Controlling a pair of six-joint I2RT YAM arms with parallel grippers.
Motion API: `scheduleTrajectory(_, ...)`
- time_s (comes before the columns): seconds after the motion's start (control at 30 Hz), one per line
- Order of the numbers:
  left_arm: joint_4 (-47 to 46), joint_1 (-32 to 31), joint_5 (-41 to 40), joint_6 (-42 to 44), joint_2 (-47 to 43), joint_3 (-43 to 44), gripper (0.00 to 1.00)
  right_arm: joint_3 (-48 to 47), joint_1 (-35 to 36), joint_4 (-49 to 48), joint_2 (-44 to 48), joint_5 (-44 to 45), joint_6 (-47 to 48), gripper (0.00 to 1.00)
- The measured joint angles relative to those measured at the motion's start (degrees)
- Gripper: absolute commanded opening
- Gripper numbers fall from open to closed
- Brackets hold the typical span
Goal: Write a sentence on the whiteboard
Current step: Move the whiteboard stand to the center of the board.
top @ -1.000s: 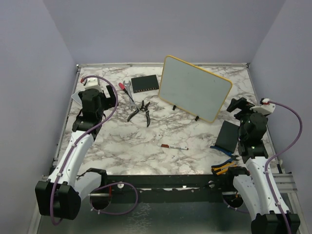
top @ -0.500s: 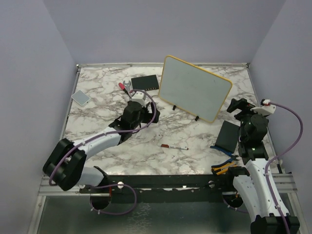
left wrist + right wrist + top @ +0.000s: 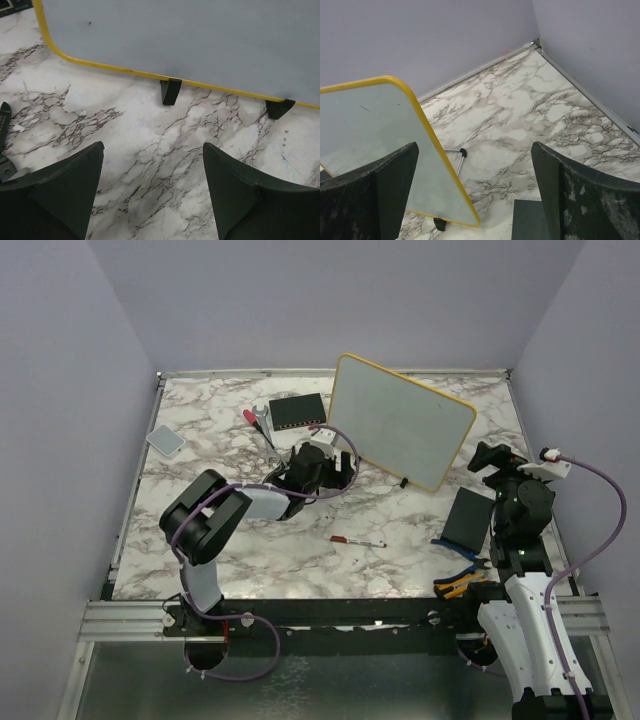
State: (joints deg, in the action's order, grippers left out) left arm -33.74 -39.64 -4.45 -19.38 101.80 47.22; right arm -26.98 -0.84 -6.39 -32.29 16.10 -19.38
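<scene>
The whiteboard [image 3: 400,420], white with a thin yellow frame and small black feet, stands tilted at the back centre-right. Its face shows no written words in any view. My left gripper [image 3: 335,462] is open and empty, low over the marble just in front of the board's lower left edge. In the left wrist view the board [image 3: 175,35] fills the top beyond the gripper [image 3: 152,147]. My right gripper [image 3: 487,455] is open and empty, right of the board. The right wrist view [image 3: 474,145] shows the board's right end [image 3: 365,130]. A thin red-and-white marker [image 3: 358,540] lies on the table.
A black box [image 3: 298,411], a silver wrench and a red-handled screwdriver [image 3: 255,418] lie left of the board. A small grey pad [image 3: 165,439] is at far left. A dark flat slab [image 3: 467,517] and blue and yellow pliers [image 3: 460,580] lie at the right front.
My left arm has swung from the far left of the table to the centre, ending in front of the whiteboard's lower edge. The right arm has barely moved.
</scene>
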Motion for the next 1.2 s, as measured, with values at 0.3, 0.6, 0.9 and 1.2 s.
scheduleTrajectory(0.3,-1.5,-1.8,0.6,5.0,10.0,6.4,0.72,0.0,0.0,0.0,0.1,0.1,-0.1,0.98)
scheduleTrajectory(0.6,-0.3,-2.4,-0.2,8.2,15.8,12.5,0.61,0.0,0.0,0.0,-0.9,0.1,-0.1,0.98)
scheduleTrajectory(0.9,0.8,-2.6,-2.5,10.4,19.2,17.3,0.51,0.0,0.0,0.0,-1.4,0.3,-0.1,0.98)
scheduleTrajectory(1.2,1.7,-3.1,-5.4,11.1,20.2,18.9,0.36,0.0,0.0,0.0,-1.6,0.6,-0.1,0.98)
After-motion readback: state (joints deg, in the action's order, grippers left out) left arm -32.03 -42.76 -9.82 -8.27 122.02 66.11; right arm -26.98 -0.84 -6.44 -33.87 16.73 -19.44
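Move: The left whiteboard stand foot, the small black block under the board's yellow lower edge, lies about 7 cm ahead of the left hand, 6 cm to its right and 5 cm below. The other stand foot is about 11 cm farther right of it and 5 cm nearer the base; the pliers lie 4 cm ahead of the hand and 10 cm left, the marker 12 cm back and 6 cm right. From the right hand the left foot is roughly 15 cm ahead, 28 cm left and 23 cm below. The left hand first slips right and sinks towards the left stand foot, then eases forward low over the table with the drop slowing, in all about 5 cm each forward, right and down. On the way it rolls some 10 degrees, its left side rising, and its fingers close from wide to about half that gap, ending with a tip on either side of the black block, the right tip very near it, not yet gripping. ##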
